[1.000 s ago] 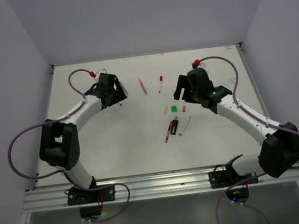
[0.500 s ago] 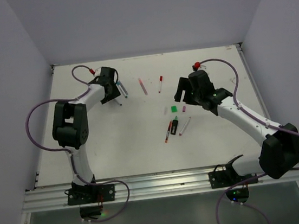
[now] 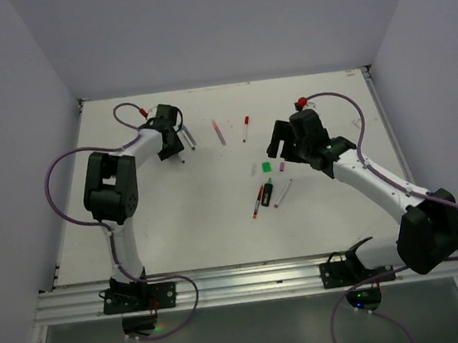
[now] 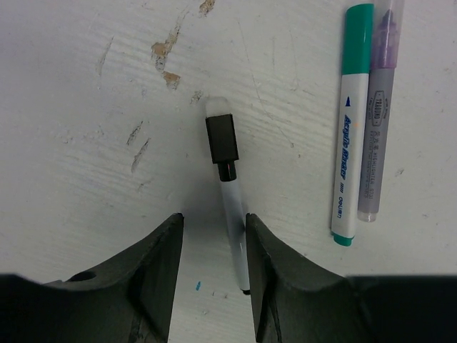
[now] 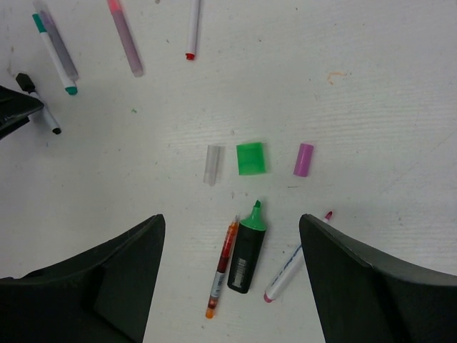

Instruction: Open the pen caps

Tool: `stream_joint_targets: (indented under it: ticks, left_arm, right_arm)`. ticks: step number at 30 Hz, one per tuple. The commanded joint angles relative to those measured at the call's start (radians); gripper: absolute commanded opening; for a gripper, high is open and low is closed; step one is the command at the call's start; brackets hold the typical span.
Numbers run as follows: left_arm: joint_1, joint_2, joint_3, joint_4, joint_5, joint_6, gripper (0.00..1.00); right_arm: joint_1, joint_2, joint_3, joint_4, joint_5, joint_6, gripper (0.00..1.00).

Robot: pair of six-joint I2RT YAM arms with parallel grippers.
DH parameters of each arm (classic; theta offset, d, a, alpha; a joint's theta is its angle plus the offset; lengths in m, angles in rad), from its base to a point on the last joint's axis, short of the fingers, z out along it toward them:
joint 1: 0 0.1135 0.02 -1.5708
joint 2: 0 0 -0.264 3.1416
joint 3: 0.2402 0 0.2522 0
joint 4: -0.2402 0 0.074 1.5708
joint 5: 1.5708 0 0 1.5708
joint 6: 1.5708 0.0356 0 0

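My left gripper (image 4: pixel 213 220) is low over a thin white pen (image 4: pixel 234 214) with a black cap (image 4: pixel 222 139). Its jaws straddle the barrel: the right finger touches it, while a gap remains at the left finger. A teal-capped pen (image 4: pixel 350 128) and a purple pen (image 4: pixel 378 121) lie just to the right. My right gripper (image 5: pixel 232 221) hangs wide open above an uncapped green highlighter (image 5: pixel 245 254), a red pen (image 5: pixel 222 268) and a white pen with a pink tip (image 5: pixel 293 268). Loose green (image 5: pixel 250 158), magenta (image 5: pixel 303 159) and clear (image 5: pixel 212 165) caps lie beyond them.
A pink pen (image 3: pixel 218 132) and a red-capped pen (image 3: pixel 245 128) lie at the far middle of the white table (image 3: pixel 176 220). Walls close the table in on the left, right and far sides. The tabletop under the left gripper is scuffed.
The left arm has folded upward and brought its gripper down over the black-capped pen, with its jaws narrowing around the barrel. The right arm has not moved.
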Motion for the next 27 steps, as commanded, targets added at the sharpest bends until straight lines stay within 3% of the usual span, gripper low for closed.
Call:
stream_joint_targets:
  ticks: [1,12,19,27]
  left_arm:
    - [0.008,0.019,0.000,-0.005,-0.011,-0.015,0.43]
    - [0.008,-0.003,-0.075,-0.016,-0.015,0.030,0.32]
    - [0.008,-0.105,-0.199,0.010,0.012,0.068,0.00]
    - [0.007,-0.320,-0.377,0.114,0.167,0.191,0.00]
  right_arm:
    - [-0.003,-0.041,-0.021,0.039,-0.011,-0.006,0.80]
    - [-0.003,-0.058,-0.053,0.054,-0.030,0.016,0.80]
    - [-0.003,-0.049,-0.064,0.089,-0.080,0.039,0.79]
    - [0.003,0.021,-0.021,0.191,-0.186,0.072,0.78]
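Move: Just beneath the open left fingers, straddled by them, lies the black-capped pen, its middle about 1 cm ahead and 1 cm below, with the cap end pointing out. The teal-capped pen lies some 6 cm ahead and 4 cm to the right of the left hand, and the purple-capped pen some 7 cm ahead and 5 cm right, both about 1 cm lower. From the right hand the black-capped pen is roughly 12 cm ahead, 30 cm left and 15 cm below. Closing on the barrel behind the cap, the left fingers settle barely half a centimetre and pinch the black-capped pen, then carry it low over the table about 7 cm straight back, away from the teal-capped pen, the hand turning slightly clockwise. The open right hand dips and eases back about 1 cm, then shifts some 2 cm left towards that pen, starting to roll its left side up. ##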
